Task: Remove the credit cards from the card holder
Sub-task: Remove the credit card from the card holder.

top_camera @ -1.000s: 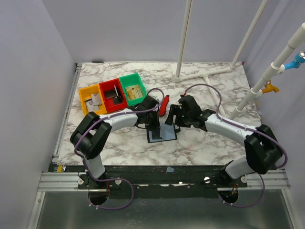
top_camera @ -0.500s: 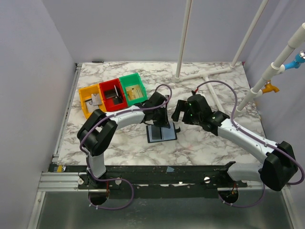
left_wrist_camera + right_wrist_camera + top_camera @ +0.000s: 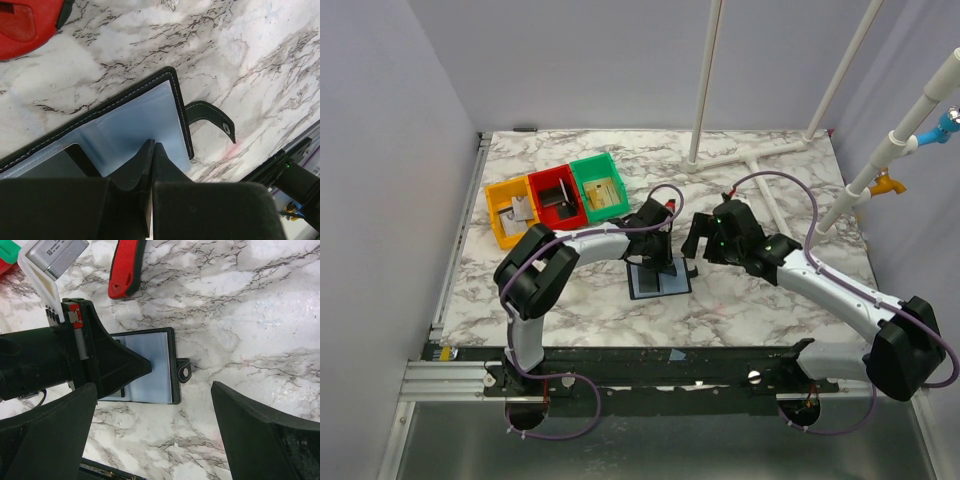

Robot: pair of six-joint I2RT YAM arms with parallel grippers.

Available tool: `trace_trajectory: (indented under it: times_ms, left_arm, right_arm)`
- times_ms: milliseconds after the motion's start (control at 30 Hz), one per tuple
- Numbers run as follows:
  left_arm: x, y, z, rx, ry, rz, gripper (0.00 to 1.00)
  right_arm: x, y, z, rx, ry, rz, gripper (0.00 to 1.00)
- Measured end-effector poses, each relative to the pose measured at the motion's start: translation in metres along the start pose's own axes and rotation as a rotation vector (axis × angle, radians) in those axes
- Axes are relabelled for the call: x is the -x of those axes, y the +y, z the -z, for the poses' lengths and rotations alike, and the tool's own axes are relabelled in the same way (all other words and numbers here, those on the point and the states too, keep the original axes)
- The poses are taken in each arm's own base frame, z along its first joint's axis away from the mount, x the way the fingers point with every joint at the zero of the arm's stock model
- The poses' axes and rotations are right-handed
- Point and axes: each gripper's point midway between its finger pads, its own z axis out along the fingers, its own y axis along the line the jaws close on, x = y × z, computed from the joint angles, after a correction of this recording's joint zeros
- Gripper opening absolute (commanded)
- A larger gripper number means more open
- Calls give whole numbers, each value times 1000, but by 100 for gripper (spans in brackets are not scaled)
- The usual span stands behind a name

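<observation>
The black card holder (image 3: 658,282) lies open on the marble, bluish-grey inner faces (image 3: 130,127) up, its snap strap (image 3: 210,114) sticking out to the right. My left gripper (image 3: 661,262) is shut with nothing between its fingers, and its tips (image 3: 151,146) rest over the holder's inner face (image 3: 150,365). My right gripper (image 3: 694,243) hangs wide open just right of the holder and holds nothing (image 3: 152,390). Tan pieces lie in the green bin and greyish things (image 3: 521,210) in the orange bin. I cannot tell whether a card sits in the holder's pockets.
Orange (image 3: 501,216), red (image 3: 552,184) and green (image 3: 590,172) bins stand in a row at the back left. A red-and-black tool (image 3: 127,267) lies just behind the holder. White pipe stands (image 3: 750,152) rise at the back right.
The left gripper has moved right onto the holder, which now lies flat. The right gripper has opened wide and its arm has stretched out to the right.
</observation>
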Motion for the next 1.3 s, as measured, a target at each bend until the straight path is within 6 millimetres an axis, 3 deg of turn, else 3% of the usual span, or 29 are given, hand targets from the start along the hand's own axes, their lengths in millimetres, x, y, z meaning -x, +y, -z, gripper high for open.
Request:
trace_trajectory:
  times_ms: [167, 367, 567, 867, 1300]
  left_arm:
    - [0, -1, 9, 7, -4, -13, 0]
    - [17, -11, 51, -16, -101, -39, 0]
    - [16, 11, 79, 33, -165, -33, 0]
    - [-7, 56, 75, 159, -132, -7, 0]
    - [-6, 64, 71, 182, -134, -2, 0]
  right_arm:
    - [-7, 5, -6, 22, 36, 2, 100]
    - [-18, 12, -16, 58, 90, 5, 100]
    - [-32, 26, -29, 126, 156, 2, 100]
    - [-56, 47, -49, 234, 268, -27, 100]
    - [-65, 61, -58, 300, 315, -58, 100]
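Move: The dark credit card in the holder's left page lies about 6 cm to the left of the left fingertips, 2 cm back and just 1 cm lower. From the open right hand it is some 12 cm to the left, 4 cm back and 10 cm below. The holder's strap is about 5 cm to the left hand's right, level with it; the red knife lies some 14 cm ahead of that hand and 2 cm to its left. Lifting off the clear right page, the left hand arcs about 9 cm to the left over the dark card, rising some 6 cm and sinking again by over 4, to the card's outer edge, fingers still shut. The right hand comes in with it, roughly 9 cm left and 6 cm down over the holder, swinging its wide-open fingers to point more leftward. ##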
